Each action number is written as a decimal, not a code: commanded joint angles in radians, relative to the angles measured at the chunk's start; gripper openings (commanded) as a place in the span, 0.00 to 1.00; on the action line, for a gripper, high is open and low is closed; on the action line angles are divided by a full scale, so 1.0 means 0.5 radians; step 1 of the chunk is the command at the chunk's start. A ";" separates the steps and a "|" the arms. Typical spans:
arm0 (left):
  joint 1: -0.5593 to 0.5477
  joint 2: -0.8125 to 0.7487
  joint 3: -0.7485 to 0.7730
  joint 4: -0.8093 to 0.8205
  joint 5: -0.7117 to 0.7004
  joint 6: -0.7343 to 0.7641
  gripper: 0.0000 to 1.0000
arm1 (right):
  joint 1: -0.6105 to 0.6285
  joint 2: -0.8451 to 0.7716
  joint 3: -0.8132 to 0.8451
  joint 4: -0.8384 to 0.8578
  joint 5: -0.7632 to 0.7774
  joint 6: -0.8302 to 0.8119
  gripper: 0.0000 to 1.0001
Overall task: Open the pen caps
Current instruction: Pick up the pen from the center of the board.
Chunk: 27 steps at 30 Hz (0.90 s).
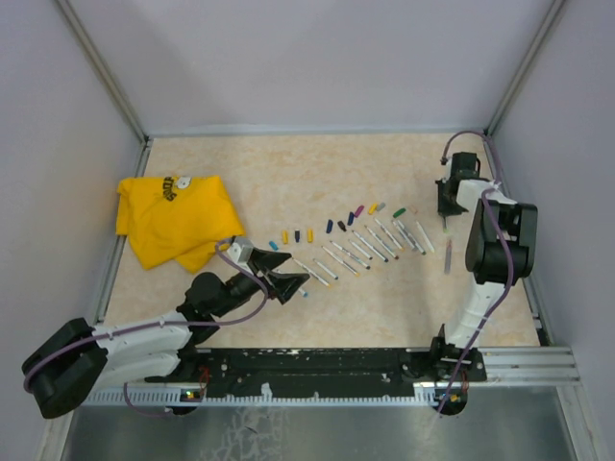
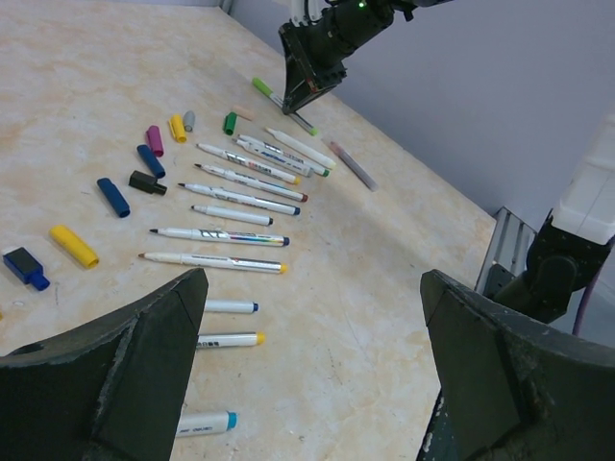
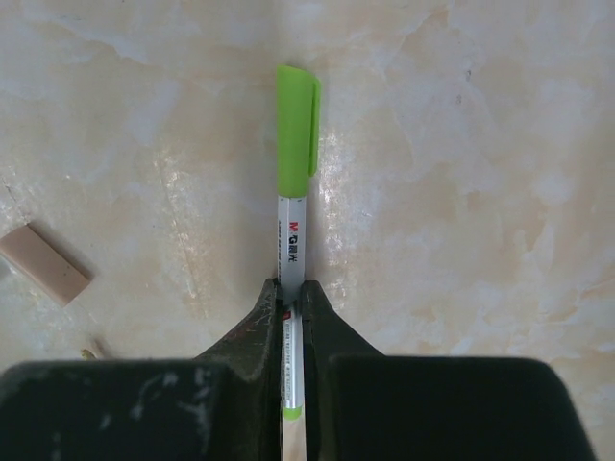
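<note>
My right gripper (image 3: 292, 293) is shut on the whitish barrel of a pen (image 3: 291, 235) whose light green cap (image 3: 296, 125) is still on, pointing away from the fingers. In the top view this gripper (image 1: 449, 206) sits at the far right of the pen row. Loose pen caps lie in a curved line: blue (image 2: 112, 196), yellow (image 2: 74, 245), black (image 2: 146, 182), magenta (image 2: 154, 140), green (image 2: 230, 122). Uncapped pens (image 2: 240, 199) lie side by side below them. My left gripper (image 2: 312, 279) is open above the table near the row's left end, holding nothing.
A crumpled yellow cloth (image 1: 178, 221) lies at the left. A small tan block (image 3: 43, 262) rests on the table left of the held pen. One dull purple pen (image 1: 448, 257) lies apart at the right. A black rail (image 1: 317, 365) runs along the near edge.
</note>
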 commanded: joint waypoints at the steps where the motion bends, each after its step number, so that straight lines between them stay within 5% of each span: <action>1: 0.012 -0.029 -0.027 0.113 0.090 -0.112 0.96 | 0.009 -0.017 -0.008 -0.109 -0.033 -0.052 0.00; 12: 0.013 0.062 -0.057 0.332 0.183 -0.226 0.98 | 0.006 -0.569 -0.246 0.092 -0.288 -0.144 0.00; 19: 0.050 0.344 -0.011 0.686 0.257 -0.244 0.99 | 0.013 -1.097 -0.386 0.024 -1.237 -0.263 0.00; 27: 0.156 0.880 0.318 1.223 0.526 -0.497 0.99 | 0.057 -1.338 -0.465 0.011 -2.256 -0.295 0.00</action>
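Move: The right hand already pinches the green-capped pen by its middle, low over the table with the cap pointing forward. The open left gripper waits about 48 cm to its left, 22 cm back and 16 cm higher. The loose beige cap is some 10 cm left and 1 cm forward of the right hand; an uncapped white pen is 6 cm left and 6 cm back. From the left hand, the green-capped pen is about 22 cm ahead, 48 cm right and 16 cm below. Keeping its shut pinch on the green-capped pen, the right hand first draws back 2–3 cm close over the table, then rises quickly about 19 cm while sweeping some 14 cm left towards the open left gripper, ending 7 cm back. Its fingers swing up from pointing down and turn counter-clockwise. The left hand eases slightly back, then about 3 cm right, still open. ##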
